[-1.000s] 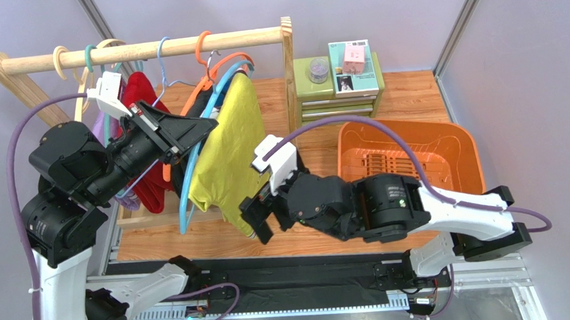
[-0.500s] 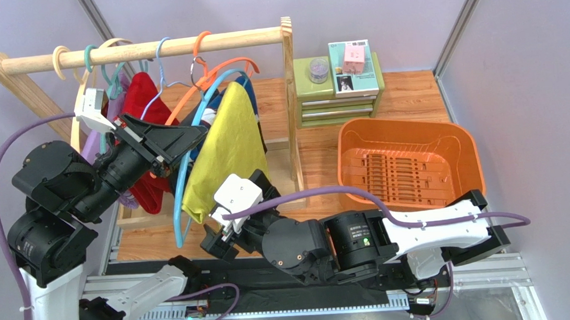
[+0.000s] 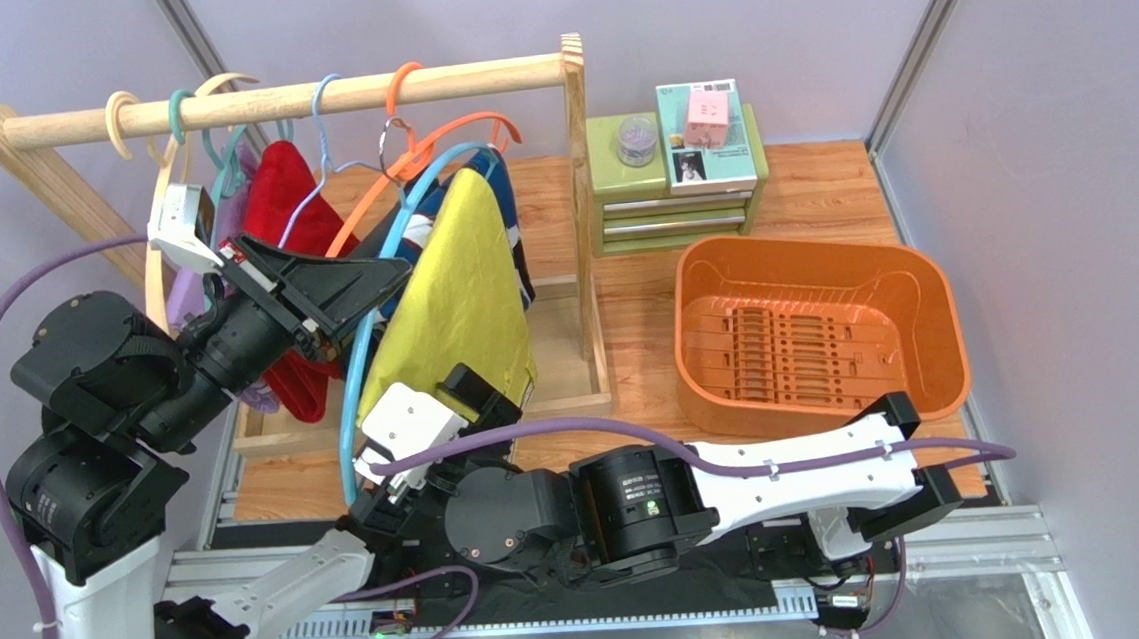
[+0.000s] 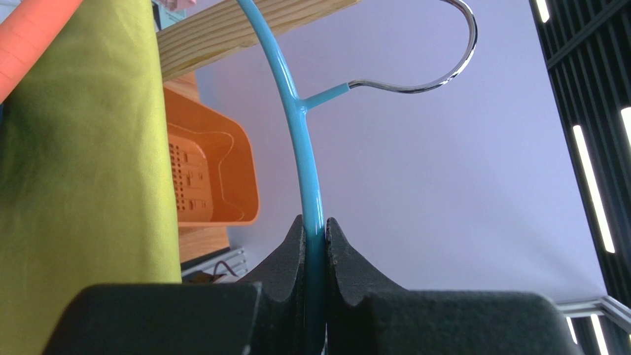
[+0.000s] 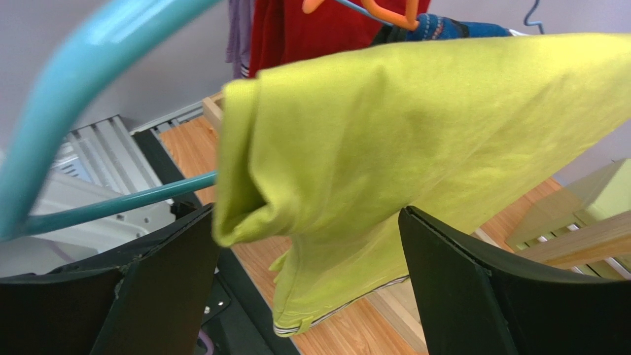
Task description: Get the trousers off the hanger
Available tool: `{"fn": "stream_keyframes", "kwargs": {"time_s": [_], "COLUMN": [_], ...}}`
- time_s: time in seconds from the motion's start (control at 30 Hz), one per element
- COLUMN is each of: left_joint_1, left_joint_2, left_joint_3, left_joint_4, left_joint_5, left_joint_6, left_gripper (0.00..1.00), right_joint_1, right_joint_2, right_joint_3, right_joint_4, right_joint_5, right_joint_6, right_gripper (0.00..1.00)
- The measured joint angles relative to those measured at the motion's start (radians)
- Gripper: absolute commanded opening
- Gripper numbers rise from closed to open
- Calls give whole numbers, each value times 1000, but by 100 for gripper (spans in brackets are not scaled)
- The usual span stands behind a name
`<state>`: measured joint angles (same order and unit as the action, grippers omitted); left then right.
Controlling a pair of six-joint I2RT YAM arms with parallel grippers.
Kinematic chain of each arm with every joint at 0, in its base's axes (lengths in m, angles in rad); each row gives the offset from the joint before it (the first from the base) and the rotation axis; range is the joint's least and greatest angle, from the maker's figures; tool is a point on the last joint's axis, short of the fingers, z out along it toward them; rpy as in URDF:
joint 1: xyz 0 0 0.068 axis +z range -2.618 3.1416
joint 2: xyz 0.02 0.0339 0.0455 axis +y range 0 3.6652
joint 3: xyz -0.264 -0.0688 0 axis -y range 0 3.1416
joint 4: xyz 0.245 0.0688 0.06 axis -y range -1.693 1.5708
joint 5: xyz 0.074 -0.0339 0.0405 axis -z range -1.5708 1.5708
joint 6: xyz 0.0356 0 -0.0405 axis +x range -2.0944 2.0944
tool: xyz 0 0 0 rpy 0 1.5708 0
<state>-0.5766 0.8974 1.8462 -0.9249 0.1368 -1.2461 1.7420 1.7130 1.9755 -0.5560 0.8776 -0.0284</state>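
Observation:
The yellow-green trousers hang folded over a blue hanger. My left gripper is shut on the hanger's arm; in the left wrist view the blue tube runs between the closed jaws, with the trousers at the left. My right gripper is open at the trousers' low near end. In the right wrist view the yellow-green cloth hangs between the spread fingers, touching neither. The navy printed trousers hang behind on an orange hanger.
The wooden rail carries several hangers, with a red garment on the left. The rack's post stands right of the trousers. An orange basket sits at right, and stacked green boxes stand behind it.
My right arm has swung left and nearer, bringing the open gripper under the yellow-green trousers' low end. My left gripper has shifted slightly left with the blue hanger.

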Motion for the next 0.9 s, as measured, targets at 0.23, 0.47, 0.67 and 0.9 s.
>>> {"fn": "stream_keyframes", "kwargs": {"time_s": [0.23, 0.47, 0.67, 0.9], "left_joint_1": [0, 0, 0, 0], "left_joint_2": [-16, -13, -5, 5], "left_joint_3": [0, 0, 0, 0], "left_joint_4": [-6, -6, 6, 19], "left_joint_5": [19, 33, 47, 67], "left_joint_6": [-17, -24, -32, -36], "left_gripper": [0, 0, 0, 0], "right_joint_1": [-31, -40, -40, -55], "right_joint_2": [15, -2, -66, -154], "right_joint_3": [28, 26, -10, -62], "right_joint_4": [3, 7, 7, -11], "right_joint_5": [103, 122, 116, 105], "right_joint_6": [-14, -21, -8, 25], "right_gripper": [76, 49, 39, 44]}}
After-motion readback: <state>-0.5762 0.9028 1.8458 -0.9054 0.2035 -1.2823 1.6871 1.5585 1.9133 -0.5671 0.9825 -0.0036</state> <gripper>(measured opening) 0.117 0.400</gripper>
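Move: The near edge of the yellow trousers, draped on the blue hanger, lies about 4 cm ahead of the open right hand, neither left nor right and about level with it; from the left hand, which already pinches the hanger's arm, it is some 8 cm back, 2 cm left and 10 cm lower. From the right hand, the blue hanger's near end is roughly 5 cm left, 2 cm back and slightly above, and the navy garment about 17 cm ahead and 8 cm right. The right hand eases about 3 cm forward and a little right, its fingers spread astride the trousers' near edge, and closes them by more than half to bunch and pinch the cloth; already while closing it starts drawing the edge right and up, away from the blue hanger's near end, some 6 cm right and 4 cm up in all. The left hand keeps its pinch on the hanger's arm and holds it nearly still against the pull, giving barely a centimetre. ##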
